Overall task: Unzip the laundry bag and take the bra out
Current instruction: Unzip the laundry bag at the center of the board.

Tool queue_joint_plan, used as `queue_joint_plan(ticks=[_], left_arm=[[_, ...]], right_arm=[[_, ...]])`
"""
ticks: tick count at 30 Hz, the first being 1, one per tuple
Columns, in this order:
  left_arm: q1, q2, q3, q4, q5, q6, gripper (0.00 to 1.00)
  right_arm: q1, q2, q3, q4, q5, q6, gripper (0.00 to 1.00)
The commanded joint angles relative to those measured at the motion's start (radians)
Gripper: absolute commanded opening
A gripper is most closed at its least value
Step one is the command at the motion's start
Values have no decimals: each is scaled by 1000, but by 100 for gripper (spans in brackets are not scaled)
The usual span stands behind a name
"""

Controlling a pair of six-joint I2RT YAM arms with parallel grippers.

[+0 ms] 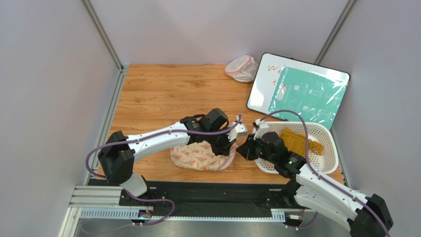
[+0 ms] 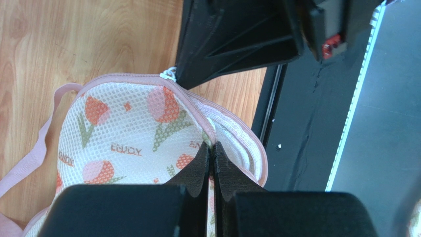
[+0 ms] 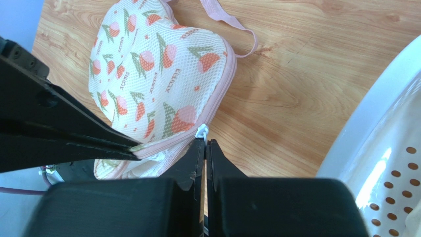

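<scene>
The laundry bag [image 1: 197, 157] lies flat near the table's front edge: cream mesh with an orange-pink and green print and pink edging. My left gripper [image 2: 212, 145] is shut on the bag's pink zipper seam at its right end [image 1: 228, 148]. My right gripper [image 3: 205, 141] comes in from the right [image 1: 240, 150] and is shut on the small white zipper pull [image 3: 201, 131]. That pull [image 2: 169, 74] shows in the left wrist view at the tips of the right gripper's fingers [image 2: 232, 44]. The zipper looks partly open along the seam in view. The bra is hidden.
A white perforated basket [image 1: 269, 168] holding a mustard cloth [image 1: 299, 140] stands just right of the bag. A whiteboard with a green sheet [image 1: 301, 91] lies at the back right, with a small white mesh pouch [image 1: 242, 68] beside it. Grey walls close in both sides.
</scene>
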Motion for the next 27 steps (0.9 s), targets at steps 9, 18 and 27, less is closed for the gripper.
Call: queue_joint_plan(ticks=[9,18,27], left_arm=[[-20,-95,-16,-42,189,70,0],[-23,-85,-7,-52,81,28,36],[-14,-187,-49,-28,-303,-276,74]], right_arm=[[-84,102,26,88,-20,-68,0],[-90,74,28,74,-34,-59,0],[-90,25,43,-32,58,-47,0]])
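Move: Pinched in the right fingers, the zipper pull sits right at that hand's tips and roughly 3 cm ahead, 6 cm right and 2 cm below the left hand, which grips the bag's opened edge. The laundry bag's body lies about 11 cm left of the left hand, level fore-and-aft and some 7 cm below. Counted from the right hand, the white basket is centred about 23 cm to the right, with the yellow cloth 25 cm right and 2 cm ahead. Drawing the pinched bag edge about 2 cm back and 1.5 cm up, away from the zipper pull, the left hand then opens wide, lets the edge go and eases slightly left and forward again. Meanwhile the right hand keeps its pinch on the pull, sinks some 1.5 cm while edging forward, then shifts about 1.5 cm right, towards the basket. ##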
